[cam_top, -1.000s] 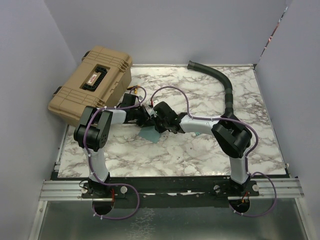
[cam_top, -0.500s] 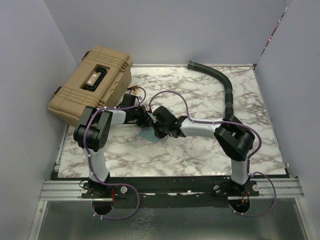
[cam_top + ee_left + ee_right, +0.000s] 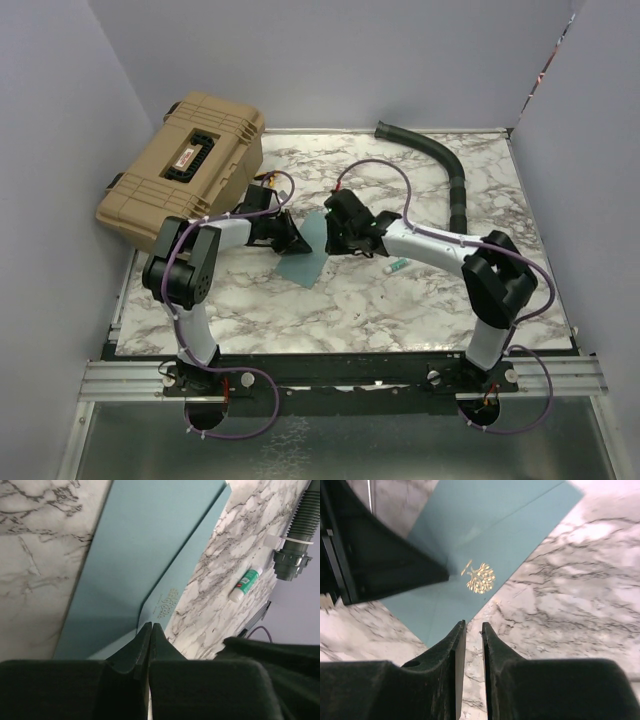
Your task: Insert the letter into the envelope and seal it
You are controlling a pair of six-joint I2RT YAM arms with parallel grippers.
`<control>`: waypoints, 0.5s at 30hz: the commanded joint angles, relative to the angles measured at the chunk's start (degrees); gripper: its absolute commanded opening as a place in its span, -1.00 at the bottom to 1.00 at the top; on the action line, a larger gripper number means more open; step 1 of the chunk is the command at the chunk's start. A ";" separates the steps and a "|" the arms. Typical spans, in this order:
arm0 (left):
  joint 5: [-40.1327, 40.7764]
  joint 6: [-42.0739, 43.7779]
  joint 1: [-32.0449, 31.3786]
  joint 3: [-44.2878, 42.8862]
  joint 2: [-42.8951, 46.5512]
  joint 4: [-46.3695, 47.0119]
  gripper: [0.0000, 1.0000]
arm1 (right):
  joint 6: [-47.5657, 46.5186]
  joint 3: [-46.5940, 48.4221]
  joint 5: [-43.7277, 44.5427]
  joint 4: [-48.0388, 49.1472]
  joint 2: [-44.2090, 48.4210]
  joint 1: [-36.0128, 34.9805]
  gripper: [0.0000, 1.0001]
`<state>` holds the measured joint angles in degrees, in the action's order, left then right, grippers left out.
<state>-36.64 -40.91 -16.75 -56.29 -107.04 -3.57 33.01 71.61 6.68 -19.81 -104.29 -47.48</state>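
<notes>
The teal envelope (image 3: pixel 305 262) lies flat on the marble table, its pointed flap folded down, with a gold emblem (image 3: pixel 480 578) at the flap tip. My left gripper (image 3: pixel 151 625) is shut, and its tips rest on the envelope (image 3: pixel 140 555) beside the emblem. Seen from the right wrist, the left gripper (image 3: pixel 385 565) is a dark wedge touching the envelope (image 3: pixel 495 525). My right gripper (image 3: pixel 473 624) hovers at the envelope's near edge, slightly open, with only table showing in the narrow gap. In the top view the right gripper (image 3: pixel 330 243) sits just right of the left gripper (image 3: pixel 293 242). The letter is hidden.
A small green-and-white glue stick (image 3: pixel 396 266) lies on the table right of the envelope, also in the left wrist view (image 3: pixel 245 584). A dark corrugated hose (image 3: pixel 450 170) curves along the back right. A tan hard case (image 3: pixel 185 165) stands at the back left.
My right arm has pulled back to the right off the envelope and its jaws have parted slightly. The glue stick now shows on the table. The left gripper stays shut on the flap.
</notes>
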 commanded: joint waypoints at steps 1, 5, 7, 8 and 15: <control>-1.76 0.63 -1.09 0.02 4.33 -2.28 -0.98 | 6.04 -0.06 1.74 0.09 2.25 2.43 -0.55; -1.05 -0.06 -3.62 2.35 6.84 -2.29 -0.98 | 4.27 2.53 -3.98 1.12 -1.20 4.48 -0.56; 0.64 -0.55 -4.32 4.56 8.03 -2.26 -1.00 | 2.50 4.64 -6.01 1.27 -3.15 4.64 -0.59; 1.53 -0.58 -4.39 5.55 8.45 -2.29 -1.00 | 1.55 5.53 -7.74 1.56 -4.01 4.58 -0.62; 4.45 -0.18 -4.23 9.48 7.79 -3.00 -1.00 | -2.26 11.39 -11.37 0.18 -10.59 4.52 -0.64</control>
<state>-35.51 -41.12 -21.43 -48.73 -99.07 -5.56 34.09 79.48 -0.78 -19.16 -111.24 -42.68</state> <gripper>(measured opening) 0.002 0.182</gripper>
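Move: The envelope's folded-down flap has its middle about 1 cm ahead of the left hand, 2 cm to its right and 2 cm below. From the right hand the flap is some 2 cm ahead, 3 cm to the left and 5 cm below. The screwdriver lies around 10 cm ahead and 10 cm left of the left hand, and the glue stick some 17 cm right of the right hand and 2 cm nearer the base. Over the envelope's flap both hands shift clear of where they last worked. The left, fingers still shut, lifts about 2.5 cm, draws back some 5 cm along the seam towards the envelope's near end and sinks again. The right, its gap nearly unchanged, swings forward about 4 cm in an arc, up, to the right, then down and left towards the flap's print, still above the paper. ##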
